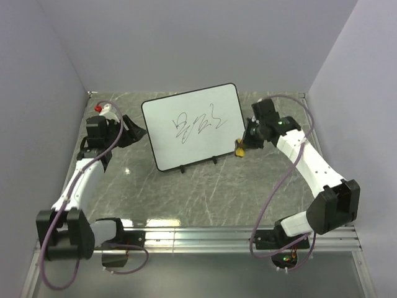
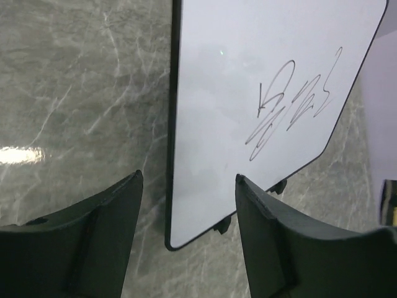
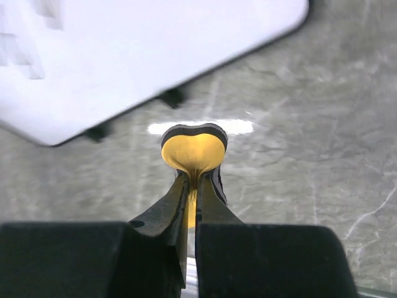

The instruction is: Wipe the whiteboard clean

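The whiteboard (image 1: 193, 127) stands tilted back on two small black feet at mid-table, with a black scribble (image 1: 200, 124) on its face. My left gripper (image 1: 140, 131) is at the board's left edge, open. In the left wrist view its jaws (image 2: 189, 177) stand apart and the whiteboard (image 2: 248, 93) rim lines up with the gap just beyond the tips. My right gripper (image 1: 242, 146) hovers by the board's lower right corner, shut on a yellow eraser (image 1: 238, 149). In the right wrist view the eraser (image 3: 193, 152) bulges out past the fingertips (image 3: 193, 177), squeezed thin, with the whiteboard (image 3: 124, 56) ahead.
The grey marble tabletop (image 1: 205, 192) is closed in by pale walls at the left, back and right. A metal rail (image 1: 236, 234) runs along the near edge between the arm bases.
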### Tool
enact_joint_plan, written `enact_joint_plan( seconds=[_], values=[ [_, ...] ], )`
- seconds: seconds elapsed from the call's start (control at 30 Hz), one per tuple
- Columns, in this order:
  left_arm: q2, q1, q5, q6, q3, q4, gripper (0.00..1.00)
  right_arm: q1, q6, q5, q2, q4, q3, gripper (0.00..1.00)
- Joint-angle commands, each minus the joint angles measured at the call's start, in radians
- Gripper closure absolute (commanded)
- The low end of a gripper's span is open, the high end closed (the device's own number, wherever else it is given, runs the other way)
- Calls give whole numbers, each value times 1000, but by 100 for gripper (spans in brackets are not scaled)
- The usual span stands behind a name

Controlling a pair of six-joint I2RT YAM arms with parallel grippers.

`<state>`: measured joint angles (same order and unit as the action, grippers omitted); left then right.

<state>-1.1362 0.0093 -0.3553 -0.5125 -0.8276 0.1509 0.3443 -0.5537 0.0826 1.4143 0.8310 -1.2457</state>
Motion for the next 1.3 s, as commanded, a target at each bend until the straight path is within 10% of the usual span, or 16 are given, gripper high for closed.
enact_joint_plan(
  seconds=[0.0, 0.5, 1.27],
  values=[
    [-110, 66, -249, 2, 5, -244, 34, 4, 43, 57, 15, 92, -176, 100],
    [-562, 113, -602, -101, -203, -599, 43, 5, 86, 180, 463, 220, -742, 100],
    [-651, 32, -723, -268, -104, -889, 73, 213, 28, 273, 604, -88, -834, 100]
  ],
)
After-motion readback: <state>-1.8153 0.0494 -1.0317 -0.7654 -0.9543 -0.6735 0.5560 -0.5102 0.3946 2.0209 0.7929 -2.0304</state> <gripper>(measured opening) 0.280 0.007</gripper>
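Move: The whiteboard's left edge, where the open left fingers are heading, lies about 8 cm ahead of the left hand, 7 cm to its right and 4 cm lower; the scribbles are roughly 9 cm ahead of that hand, 25 cm right and 8 cm below. For the right hand, already pinching the yellow eraser, the scribbles are some 14 cm ahead, 17 cm left and 4 cm lower. The board's near right corner is about 10 cm ahead of it, 3 cm right and 15 cm down. The eraser, still pinched in the right hand, goes up and forward past the board's near edge, dips a few centimetres, then swings left in front of the scribbles, some 20 cm left overall, turning counter-clockwise. Meanwhile the left hand reaches forward and down, then eases right and slightly back, rolling and turning clockwise about 30 degrees as its fingers narrow astride the board's left edge. ##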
